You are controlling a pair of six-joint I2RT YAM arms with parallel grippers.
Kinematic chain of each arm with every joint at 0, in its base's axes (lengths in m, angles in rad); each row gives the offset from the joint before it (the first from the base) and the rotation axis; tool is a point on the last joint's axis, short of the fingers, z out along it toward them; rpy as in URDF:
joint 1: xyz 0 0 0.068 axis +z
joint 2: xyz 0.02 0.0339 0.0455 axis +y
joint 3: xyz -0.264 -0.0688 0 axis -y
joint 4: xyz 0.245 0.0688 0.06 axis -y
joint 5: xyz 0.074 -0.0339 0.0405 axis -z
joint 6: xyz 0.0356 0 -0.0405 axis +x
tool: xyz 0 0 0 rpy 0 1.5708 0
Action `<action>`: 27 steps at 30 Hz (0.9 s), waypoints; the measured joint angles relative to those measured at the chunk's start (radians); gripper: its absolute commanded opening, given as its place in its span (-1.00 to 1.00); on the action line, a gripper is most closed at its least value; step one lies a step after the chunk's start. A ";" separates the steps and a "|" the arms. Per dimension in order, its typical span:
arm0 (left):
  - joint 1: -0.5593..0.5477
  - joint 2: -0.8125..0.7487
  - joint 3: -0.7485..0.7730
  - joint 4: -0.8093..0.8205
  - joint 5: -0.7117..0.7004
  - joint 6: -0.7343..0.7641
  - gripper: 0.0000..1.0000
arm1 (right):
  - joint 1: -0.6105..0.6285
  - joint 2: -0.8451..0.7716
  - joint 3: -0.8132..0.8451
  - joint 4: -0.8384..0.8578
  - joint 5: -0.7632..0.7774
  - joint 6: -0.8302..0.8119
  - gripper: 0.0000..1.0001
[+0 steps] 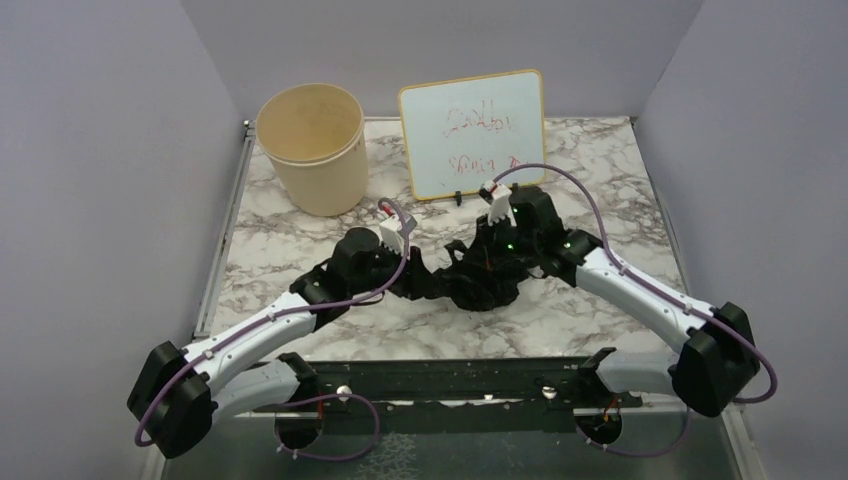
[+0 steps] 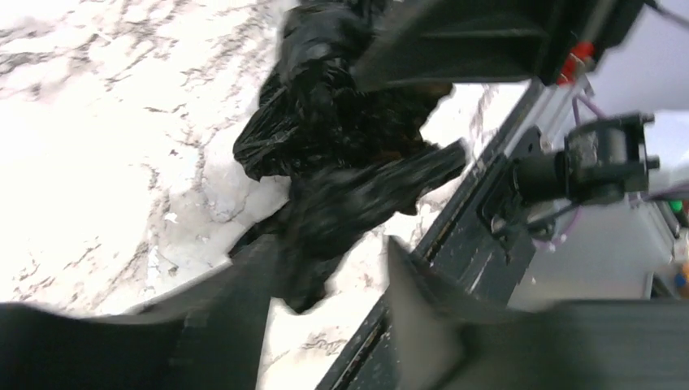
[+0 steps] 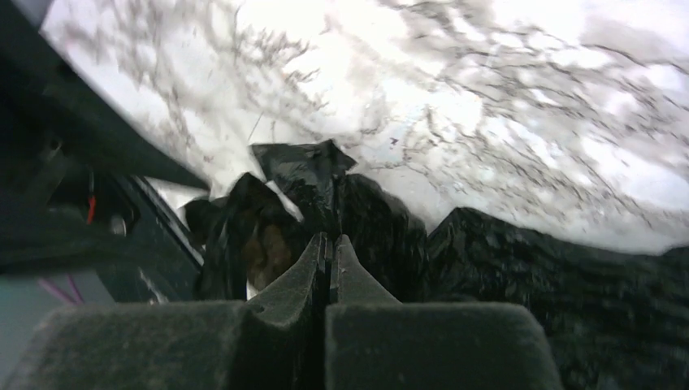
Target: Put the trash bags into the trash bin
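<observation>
The black trash bag (image 1: 478, 282) lies crumpled on the marble table, mid-front, between my two grippers. My left gripper (image 1: 425, 275) is at its left end; in the left wrist view the gripper (image 2: 325, 272) is open, and a tail of the bag (image 2: 341, 138) reaches between the fingers, against the left finger (image 2: 236, 301). My right gripper (image 1: 492, 250) is over the bag's right part; in the right wrist view it (image 3: 329, 241) is shut, with the crinkled bag (image 3: 487, 268) bunched right around the tips. The cream trash bin (image 1: 312, 148) stands upright and open at the back left.
A white whiteboard (image 1: 472, 133) with red writing stands at the back, right of the bin. The dark rail (image 2: 455, 236) along the table's front edge lies close in front of the bag. Grey walls enclose the table on three sides.
</observation>
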 measured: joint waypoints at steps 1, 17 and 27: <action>0.000 -0.002 0.014 -0.019 -0.025 -0.015 0.56 | 0.000 -0.032 -0.031 0.032 0.045 0.044 -0.99; 0.000 -0.056 0.099 -0.011 -0.113 -0.381 0.97 | 0.000 -0.444 -0.403 0.339 0.351 0.537 -0.99; -0.062 0.069 -0.070 0.235 -0.023 -0.669 0.93 | 0.000 -0.472 -0.536 0.483 0.295 0.629 -0.99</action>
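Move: Just right of the left hand lies the trash bag's bulk, its middle about 11 cm to the right and some 6 cm lower, level with it front to back; its left end reaches the fingers. From the right hand, already shut on the bag, that middle is about 4 cm back and 6 cm below. The bin stands some 25 cm ahead and 23 cm left of the left hand, the whiteboard roughly 20 cm straight ahead of the right. Opening wide off the bag's left end, the left hand rises about 7 cm, drifting slightly forward, then arcs right and back down over the bag, fingers tipping down nearly 30 degrees. Meanwhile the right hand keeps its pinch and pulls about 5 cm to the right, turning some 30 degrees clockwise with its left side rolling up. ##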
